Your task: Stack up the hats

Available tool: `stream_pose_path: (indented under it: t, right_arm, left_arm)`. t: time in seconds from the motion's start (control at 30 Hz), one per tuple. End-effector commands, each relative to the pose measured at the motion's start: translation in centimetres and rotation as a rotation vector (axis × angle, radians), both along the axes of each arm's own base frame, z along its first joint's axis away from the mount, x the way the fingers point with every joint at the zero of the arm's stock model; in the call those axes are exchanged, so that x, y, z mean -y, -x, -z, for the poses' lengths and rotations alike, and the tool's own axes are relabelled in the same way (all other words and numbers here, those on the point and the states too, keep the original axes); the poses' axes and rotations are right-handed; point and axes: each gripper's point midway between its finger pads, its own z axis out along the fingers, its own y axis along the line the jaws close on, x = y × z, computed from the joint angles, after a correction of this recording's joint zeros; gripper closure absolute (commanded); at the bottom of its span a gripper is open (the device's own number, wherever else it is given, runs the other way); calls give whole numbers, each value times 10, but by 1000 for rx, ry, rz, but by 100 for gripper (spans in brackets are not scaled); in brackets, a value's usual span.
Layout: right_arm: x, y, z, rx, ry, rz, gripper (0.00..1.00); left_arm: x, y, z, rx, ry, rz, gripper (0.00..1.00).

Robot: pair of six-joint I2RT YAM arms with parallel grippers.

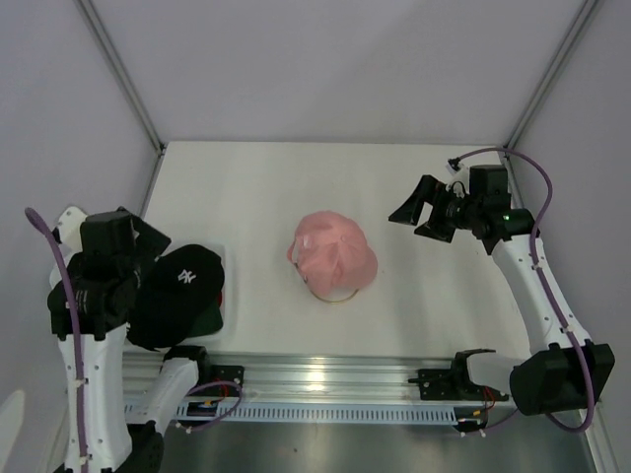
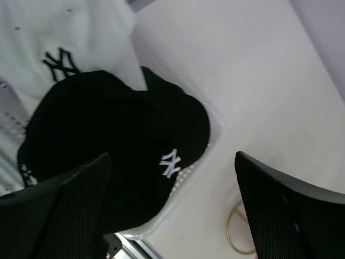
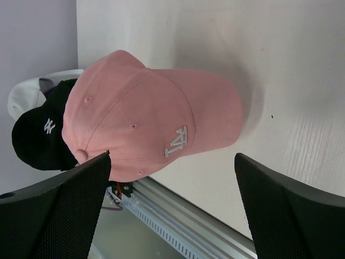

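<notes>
A pink hat (image 1: 332, 258) sits in the middle of the table on a gold wire ring, its white logo facing the right wrist camera (image 3: 151, 113). A black hat (image 1: 182, 291) with a white NY logo lies on top of a pile in the white mesh basket (image 1: 223, 258) at the left. Left of the black hat (image 2: 118, 151) lies a white hat (image 2: 64, 43) with a black logo. My left gripper (image 1: 143, 266) hovers open just above the black hat, holding nothing (image 2: 172, 162). My right gripper (image 1: 409, 219) is open, raised to the right of the pink hat and apart from it (image 3: 172, 159).
The gold wire ring (image 2: 237, 232) shows under the pink hat's near edge. A dark green edge (image 1: 209, 317) peeks out beneath the black hat. A metal rail (image 1: 325, 379) runs along the table's near edge. Walls close in the left, back and right sides.
</notes>
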Motion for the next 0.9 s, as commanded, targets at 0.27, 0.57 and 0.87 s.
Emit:
stream_pose_path:
  t: [0.27, 0.57, 0.87]
  right_arm:
    - [-8, -8, 2, 31, -9, -21, 0]
    - [-7, -11, 10, 13, -14, 7, 0]
    - [-12, -10, 7, 14, -45, 1, 1]
  left_arm:
    - [-14, 75, 96, -464, 48, -145, 1]
    - [-9, 86, 122, -576, 51, -92, 39]
    - [-7, 82, 105, -494, 53, -69, 99]
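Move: The black NY cap on the pile lies almost straight under the left hand, some 14 cm down, about 3 cm back and 1 cm to its left. The white hat lies about 15 cm farther left than that cap, at much the same depth; the pink cap on the wire stand sits roughly 33 cm right of the left hand and 6 cm ahead. From the right hand the black cap is about 50 cm left and 14 cm back, some 10 cm lower. Down, after a short swing to the left, the open left hand sinks some 10 cm onto the black NY cap, easing back about 3 cm while the wrist tips its fingers roughly 20 degrees more downward. As it slows at the crown the fingers shut almost fully, pinching a fold of cloth near the top. The right hand, open and empty, sinks about 3 cm near the pink cap. ##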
